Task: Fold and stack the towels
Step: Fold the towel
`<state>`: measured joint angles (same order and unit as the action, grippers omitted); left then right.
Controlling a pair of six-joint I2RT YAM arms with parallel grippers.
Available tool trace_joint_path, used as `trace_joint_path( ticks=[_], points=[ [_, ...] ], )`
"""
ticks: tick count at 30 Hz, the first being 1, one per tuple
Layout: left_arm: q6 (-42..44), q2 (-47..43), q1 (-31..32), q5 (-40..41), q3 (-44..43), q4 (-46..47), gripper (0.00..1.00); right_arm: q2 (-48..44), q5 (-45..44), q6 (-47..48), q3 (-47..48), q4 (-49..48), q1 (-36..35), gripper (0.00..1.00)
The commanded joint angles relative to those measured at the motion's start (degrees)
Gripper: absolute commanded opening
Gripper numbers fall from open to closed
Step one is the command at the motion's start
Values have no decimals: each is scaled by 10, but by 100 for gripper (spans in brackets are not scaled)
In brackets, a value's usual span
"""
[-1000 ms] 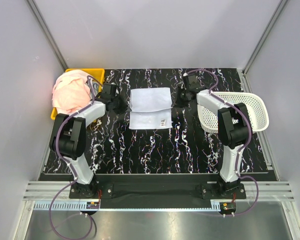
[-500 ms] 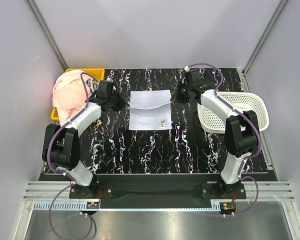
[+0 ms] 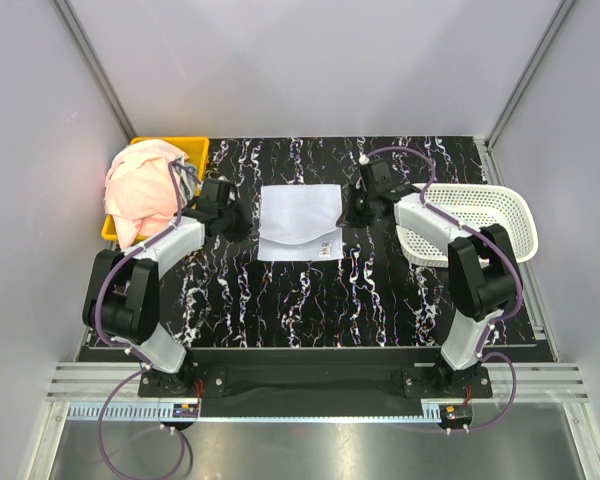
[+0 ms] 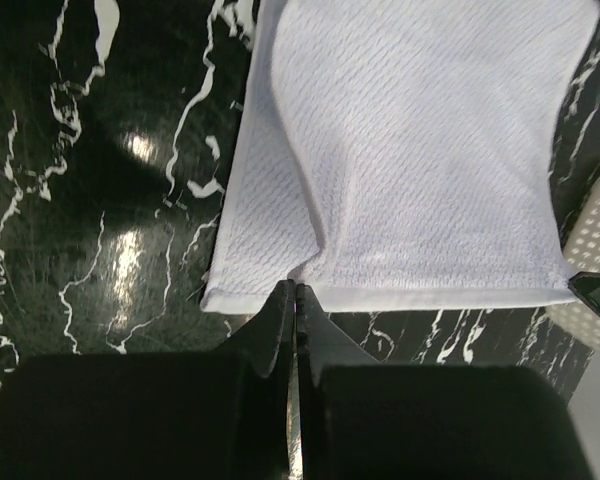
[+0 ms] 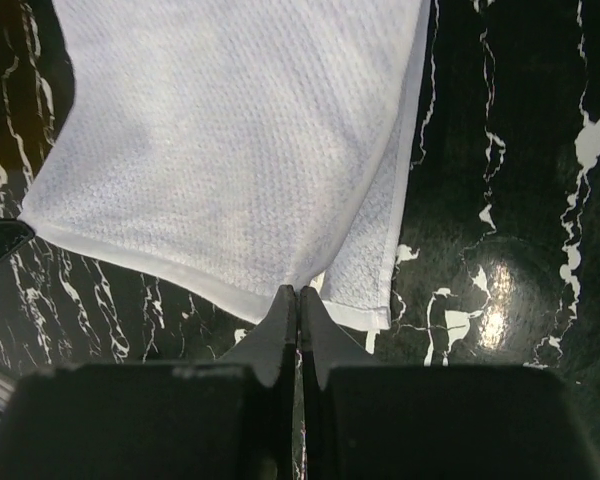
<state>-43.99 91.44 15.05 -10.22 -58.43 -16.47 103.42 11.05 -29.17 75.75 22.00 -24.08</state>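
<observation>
A pale blue-white towel (image 3: pixel 298 220) lies in the middle of the black marble table (image 3: pixel 280 300), its upper layer folded over the lower one. My left gripper (image 3: pixel 236 216) is shut on the towel's left edge; in the left wrist view the cloth (image 4: pixel 410 150) rises in a crease to the closed tips of the gripper (image 4: pixel 296 287). My right gripper (image 3: pixel 352 209) is shut on the right edge, where the towel (image 5: pixel 230 130) is likewise pinched at the tips of the gripper (image 5: pixel 298 292). More pink towels (image 3: pixel 140 185) are heaped at the far left.
The pink heap sits in a yellow bin (image 3: pixel 196 150) at the table's back left corner. A white mesh basket (image 3: pixel 480 200) stands at the right edge, close behind the right arm. White walls enclose the table on three sides.
Both grippers have moved toward the near side, pulling the towel's upper layer further down over the lower layer. Only a narrow strip of the lower layer still shows.
</observation>
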Motion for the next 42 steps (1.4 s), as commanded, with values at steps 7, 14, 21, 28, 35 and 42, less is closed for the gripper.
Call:
trace_joint_path(
  ticks=[7, 14, 21, 28, 35, 42],
  points=[
    [1, 1, 13, 7, 29, 46, 0, 13, -12, -8, -28, -34, -7, 0],
    [2, -18, 16, 6, 27, 36, 0, -2, -21, -5, -20, -17, -7, 0],
    [5, -57, 15, 9, 19, 14, 0, -44, -34, -5, -16, 1, -7, 0],
    [7, -70, 15, 8, 37, 11, 0, -65, -35, -7, -34, 2, -11, 0],
    [-1, -61, 17, -2, 89, 42, 0, -48, -23, -18, -82, -28, -25, 0],
    [-8, -30, 30, -9, 139, 80, 1, -20, -16, -26, -130, -62, -33, 4]
  ],
)
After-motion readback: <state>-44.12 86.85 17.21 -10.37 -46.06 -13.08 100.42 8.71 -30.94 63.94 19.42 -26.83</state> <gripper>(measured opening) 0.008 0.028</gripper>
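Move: The left gripper, holding the near left corner of the towel's raised layer, has the bottom layer's near left corner about 5 cm back, 1 cm left and 5 cm below; the yellow bin's middle is some 21 cm left, 9 cm ahead. The right gripper, on the raised near right corner, has the bottom layer's near right corner roughly 6 cm back, level sideways and 6 cm below. From it, the tag lies 3 cm left, 4 cm back; the white basket about 26 cm right, 1 cm ahead. Keep both grippers shut on the raised layer's corners and bring them down and slightly back together, pause, then lift them 3 to 4 cm and sweep back and down towards the bottom layer's near corners. Finish each about 5 cm nearer the base and 4 cm lower, fingers tipping only slightly further down. ##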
